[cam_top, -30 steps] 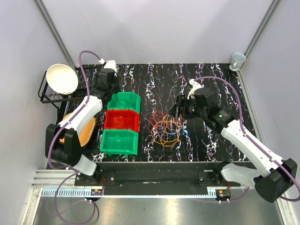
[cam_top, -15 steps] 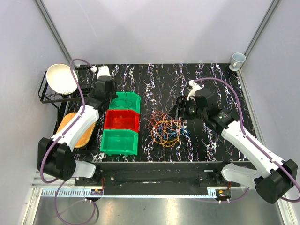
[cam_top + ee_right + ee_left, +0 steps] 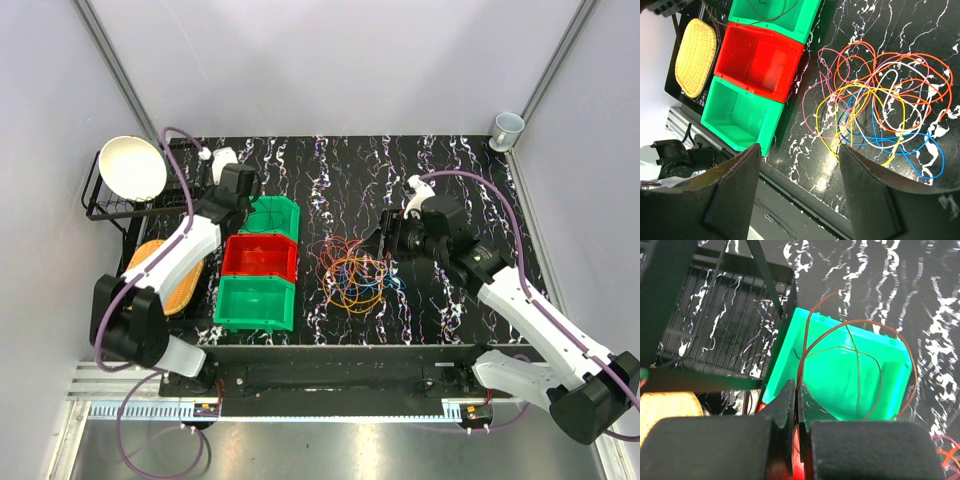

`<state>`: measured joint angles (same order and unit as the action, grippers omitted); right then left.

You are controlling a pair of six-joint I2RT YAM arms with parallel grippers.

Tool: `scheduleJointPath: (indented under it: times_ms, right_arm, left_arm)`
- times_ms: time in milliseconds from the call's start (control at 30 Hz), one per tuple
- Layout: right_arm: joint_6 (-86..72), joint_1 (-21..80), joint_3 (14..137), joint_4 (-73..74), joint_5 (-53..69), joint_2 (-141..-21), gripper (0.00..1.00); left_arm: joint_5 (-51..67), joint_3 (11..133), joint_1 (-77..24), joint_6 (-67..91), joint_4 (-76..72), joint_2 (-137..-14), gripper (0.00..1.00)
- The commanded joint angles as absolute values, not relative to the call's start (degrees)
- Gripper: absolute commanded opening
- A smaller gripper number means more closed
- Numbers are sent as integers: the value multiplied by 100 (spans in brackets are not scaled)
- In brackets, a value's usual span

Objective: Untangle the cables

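A tangle of cables (image 3: 352, 270) in orange, yellow, blue, pink and white lies on the black marbled table, to the right of the bins. In the right wrist view the cables (image 3: 880, 110) lie spread ahead of my right gripper (image 3: 800, 147). That gripper (image 3: 388, 235) is open and empty, hovering just right of the tangle. My left gripper (image 3: 243, 190) is over the far green bin (image 3: 272, 215). In the left wrist view my left gripper (image 3: 797, 395) is shut on a thin brown cable (image 3: 855, 321), whose loops hang into the green bin (image 3: 835, 380).
Three bins stand in a column: far green, red (image 3: 262, 257) and near green (image 3: 255, 303). A black wire rack (image 3: 100, 205) holding a white bowl (image 3: 132, 168) is at the far left, with a woven mat (image 3: 180, 280) in front. A cup (image 3: 507, 128) sits at the far right corner.
My left gripper has moved only slightly, over the far green bin, with the brown cable in it. The right arm has shifted slightly right.
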<state>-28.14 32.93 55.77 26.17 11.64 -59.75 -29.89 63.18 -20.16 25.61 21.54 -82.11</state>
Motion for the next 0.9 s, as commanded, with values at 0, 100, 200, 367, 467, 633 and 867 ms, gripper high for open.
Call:
scheduleJointPath:
  times_ms: [0, 100, 200, 367, 467, 633, 867]
  right_arm:
    - [-2716, 3322, 5555, 2417, 1160, -5924, 69]
    - [-2646, 3322, 5590, 2417, 1160, -6003, 69]
    - [-2575, 3322, 5599, 2373, 1178, -6099, 69]
    - [-2496, 3322, 5634, 2320, 1204, -6249, 69]
    - [-2444, 3322, 5634, 2312, 1222, -6310, 69]
    - [-2400, 3322, 5625, 2294, 1239, -6381, 68]
    - [-2364, 3322, 5555, 2268, 1266, -6416, 68]
  left_arm:
    - [-3515, 6960, -2039, 3032, 2548, -8699, 0]
    - [-3533, 7241, -2030, 3225, 2742, -9016, 0]
    - [-3594, 7549, -2039, 3427, 2918, -9332, 0]
    - [-3770, 8137, -2039, 3709, 3278, -9956, 0]
    - [-3806, 8340, -2030, 3814, 3331, -10273, 0]
    - [-3815, 8490, -1987, 4068, 3384, -10608, 0]
    - [-3762, 8051, -1960, 4535, 3358, -10407, 0]
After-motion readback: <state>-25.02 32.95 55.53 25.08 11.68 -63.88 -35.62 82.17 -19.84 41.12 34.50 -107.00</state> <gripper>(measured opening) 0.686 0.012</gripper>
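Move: The left hand holds the brown cable high beside the far green box, whose middle lies about 6 cm ahead, 5 cm to the right and 14 cm below. The red box adjoins it, some 4 cm back and 5 cm right of the hand, and the wire rack stands about 10 cm ahead and 14 cm left. From the right hand, the far green box is roughly 20 cm ahead, 25 cm left and 20 cm below. Down and forward goes the left hand, sinking about 7 cm and reaching some 5 cm farther over the far green box; the forward travel ends first and the last stretch is almost straight down. The wrist tips further down and turns roughly 15 degrees counter-clockwise, the shut fingers keeping their pinch on the brown cable. The open right hand, empty, sinks about 2 cm. ##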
